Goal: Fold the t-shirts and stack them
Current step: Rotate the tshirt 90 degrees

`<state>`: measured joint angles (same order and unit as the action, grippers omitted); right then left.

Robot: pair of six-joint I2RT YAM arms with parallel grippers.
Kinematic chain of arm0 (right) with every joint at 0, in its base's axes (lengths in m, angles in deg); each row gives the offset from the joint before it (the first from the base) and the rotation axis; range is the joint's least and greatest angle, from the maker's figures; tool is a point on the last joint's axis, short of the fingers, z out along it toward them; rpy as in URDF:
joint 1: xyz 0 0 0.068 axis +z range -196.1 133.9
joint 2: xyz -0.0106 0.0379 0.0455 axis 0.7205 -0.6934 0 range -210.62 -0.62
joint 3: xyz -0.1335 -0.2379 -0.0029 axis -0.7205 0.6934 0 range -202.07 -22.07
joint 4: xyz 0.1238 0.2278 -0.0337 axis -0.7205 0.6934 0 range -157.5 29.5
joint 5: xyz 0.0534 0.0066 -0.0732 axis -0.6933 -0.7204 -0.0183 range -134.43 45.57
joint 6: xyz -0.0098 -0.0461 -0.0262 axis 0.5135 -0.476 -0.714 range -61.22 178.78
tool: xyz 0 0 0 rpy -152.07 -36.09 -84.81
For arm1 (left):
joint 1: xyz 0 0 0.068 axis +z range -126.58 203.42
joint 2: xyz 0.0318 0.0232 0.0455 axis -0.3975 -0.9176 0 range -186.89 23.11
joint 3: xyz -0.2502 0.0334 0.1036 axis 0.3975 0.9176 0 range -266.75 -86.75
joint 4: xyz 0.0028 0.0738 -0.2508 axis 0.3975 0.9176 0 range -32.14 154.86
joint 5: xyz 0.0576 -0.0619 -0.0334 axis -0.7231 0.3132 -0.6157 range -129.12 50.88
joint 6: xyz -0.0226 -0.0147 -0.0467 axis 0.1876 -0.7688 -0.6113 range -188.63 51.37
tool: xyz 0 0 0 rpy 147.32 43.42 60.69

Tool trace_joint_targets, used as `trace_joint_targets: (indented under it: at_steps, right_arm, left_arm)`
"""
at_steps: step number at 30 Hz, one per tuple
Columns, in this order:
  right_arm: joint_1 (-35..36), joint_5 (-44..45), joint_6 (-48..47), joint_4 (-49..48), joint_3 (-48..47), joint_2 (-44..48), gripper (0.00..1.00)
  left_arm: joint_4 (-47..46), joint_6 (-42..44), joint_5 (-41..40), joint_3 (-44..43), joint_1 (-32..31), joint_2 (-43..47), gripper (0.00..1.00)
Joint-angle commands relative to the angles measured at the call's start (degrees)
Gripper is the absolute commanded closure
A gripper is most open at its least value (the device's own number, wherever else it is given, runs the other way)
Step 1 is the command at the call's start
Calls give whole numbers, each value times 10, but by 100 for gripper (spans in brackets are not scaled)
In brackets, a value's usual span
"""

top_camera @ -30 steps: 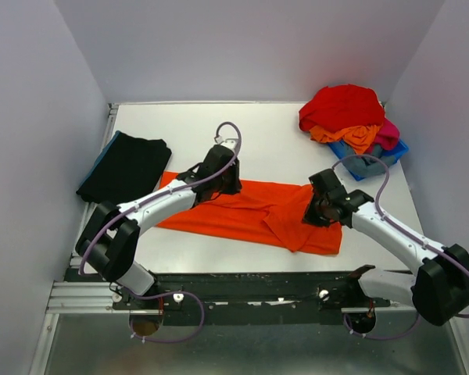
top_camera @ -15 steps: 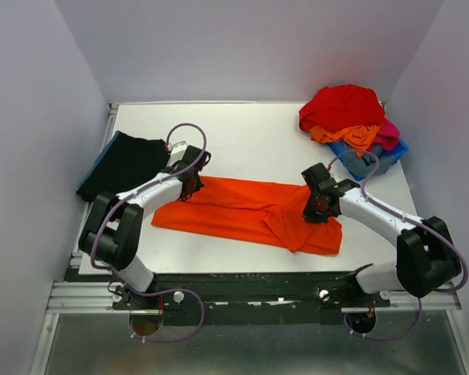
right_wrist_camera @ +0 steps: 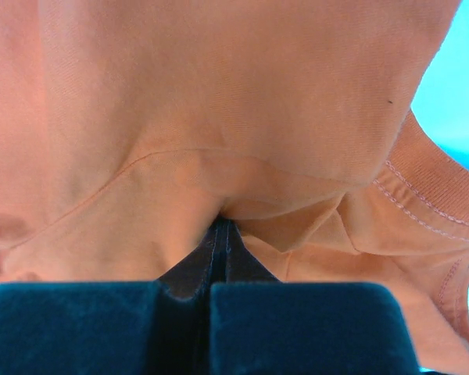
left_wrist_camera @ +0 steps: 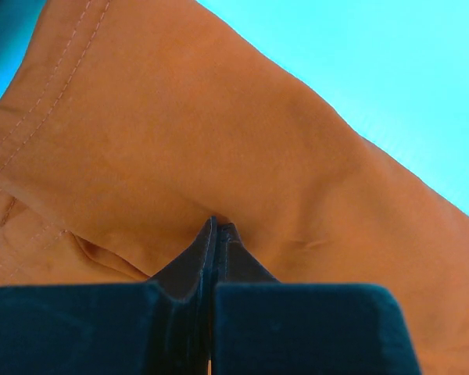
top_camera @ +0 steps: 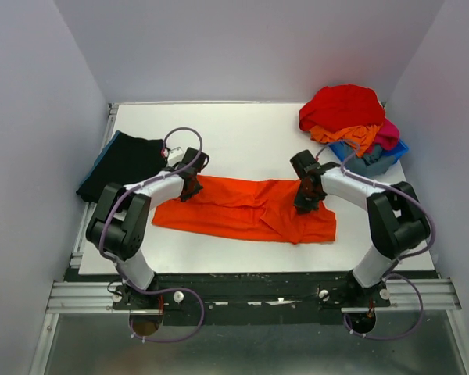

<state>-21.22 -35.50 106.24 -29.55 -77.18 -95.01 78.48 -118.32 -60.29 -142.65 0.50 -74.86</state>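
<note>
An orange t-shirt [top_camera: 242, 211] lies folded into a long band across the middle of the white table [top_camera: 242, 133]. My left gripper [top_camera: 189, 187] is at its far left corner, shut on the fabric. In the left wrist view the gripper [left_wrist_camera: 217, 226] has its tips pressed together in the orange cloth [left_wrist_camera: 180, 141]. My right gripper [top_camera: 306, 201] is on the shirt's right part, shut on a fold. In the right wrist view the gripper [right_wrist_camera: 223, 225] pinches the cloth [right_wrist_camera: 219, 101] below a ribbed hem. A folded black t-shirt [top_camera: 125, 166] lies at the left edge.
A heap of red, orange and pink shirts [top_camera: 345, 113] sits on a blue bin [top_camera: 391, 152] at the back right. Grey walls close in the table on three sides. The metal rail [top_camera: 242, 293] runs along the near edge.
My left gripper has moved left along the shirt's far edge to its left corner. My right gripper has moved away from the near edge, and the shirt's right end has drawn in and flattened.
</note>
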Motion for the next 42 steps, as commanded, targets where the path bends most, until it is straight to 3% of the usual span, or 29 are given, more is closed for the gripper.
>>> trace_joint_targets:
  at_steps: [1, 5, 9, 15, 20, 23, 27, 29, 30, 33, 37, 39, 42]
  right_arm:
    - [11, 4, -29, -5, -81, -100, 99]
    - [11, 7, -62, 25, -186, -163, 99]
    - [15, -43, -92, 53, -307, -243, 99]
    - [34, -51, -107, 117, -486, -352, 99]
    - [34, -73, -130, 127, -560, -388, 99]
    - [34, -84, -155, 129, -590, -386, 99]
    - [33, -86, -185, 118, -610, -350, 92]
    - [31, -86, -188, 101, -598, -319, 87]
    - [27, -86, -183, 92, -582, -300, 79]
    - [13, -130, -157, 27, -479, -227, 65]
    - [0, -151, -103, -87, -293, -93, 50]
    - [-3, -146, -78, -125, -210, -40, 45]
    - [-6, -135, -36, -169, -101, 23, 45]
  left_arm:
    - [47, -26, 67, 64, -20, 18, 100]
    - [43, -69, 103, 130, -61, 66, 100]
    - [22, -137, 107, 220, -151, 133, 100]
    - [-45, -241, 185, 347, -275, 205, 100]
    - [-7, -276, 146, 342, -400, 290, 100]
    - [34, -250, 104, 307, -433, 331, 100]
    - [43, -122, 66, 246, -412, 388, 96]
    - [46, -51, 79, 205, -342, 410, 90]
    - [43, -25, 94, 191, -293, 418, 85]
    - [16, 23, 129, 147, -189, 405, 75]
    - [-15, 45, 151, 92, -120, 329, 64]
    - [-70, 57, 164, 94, -95, 300, 40]
    - [-125, 56, 212, 101, -50, 247, 25]
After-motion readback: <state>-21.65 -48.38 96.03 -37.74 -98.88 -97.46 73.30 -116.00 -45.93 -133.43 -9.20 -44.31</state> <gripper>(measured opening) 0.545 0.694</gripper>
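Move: On the orange t-shirt already, each hand has its shut fingertips about 10 cm in from one end. The shirt's middle lies some 19 cm to the right and 4 cm back of the left hand, and roughly 17 cm to the left and 1 cm back of the right. The black folded stack is about 20 cm left and 9 cm ahead of the left hand; the clothes bin stands some 17 cm right and 25 cm ahead of the right hand. Dragging the cloth with shut fingertips still pressed on it, the left hand sweeps about 25 cm back and half as far right, turning clockwise, while the right hand pushes its end some 17 cm forward and 13 cm left, turning counter-clockwise. Both then lift off over 10 cm and open, the left returning well forward, the right easing back and right. ##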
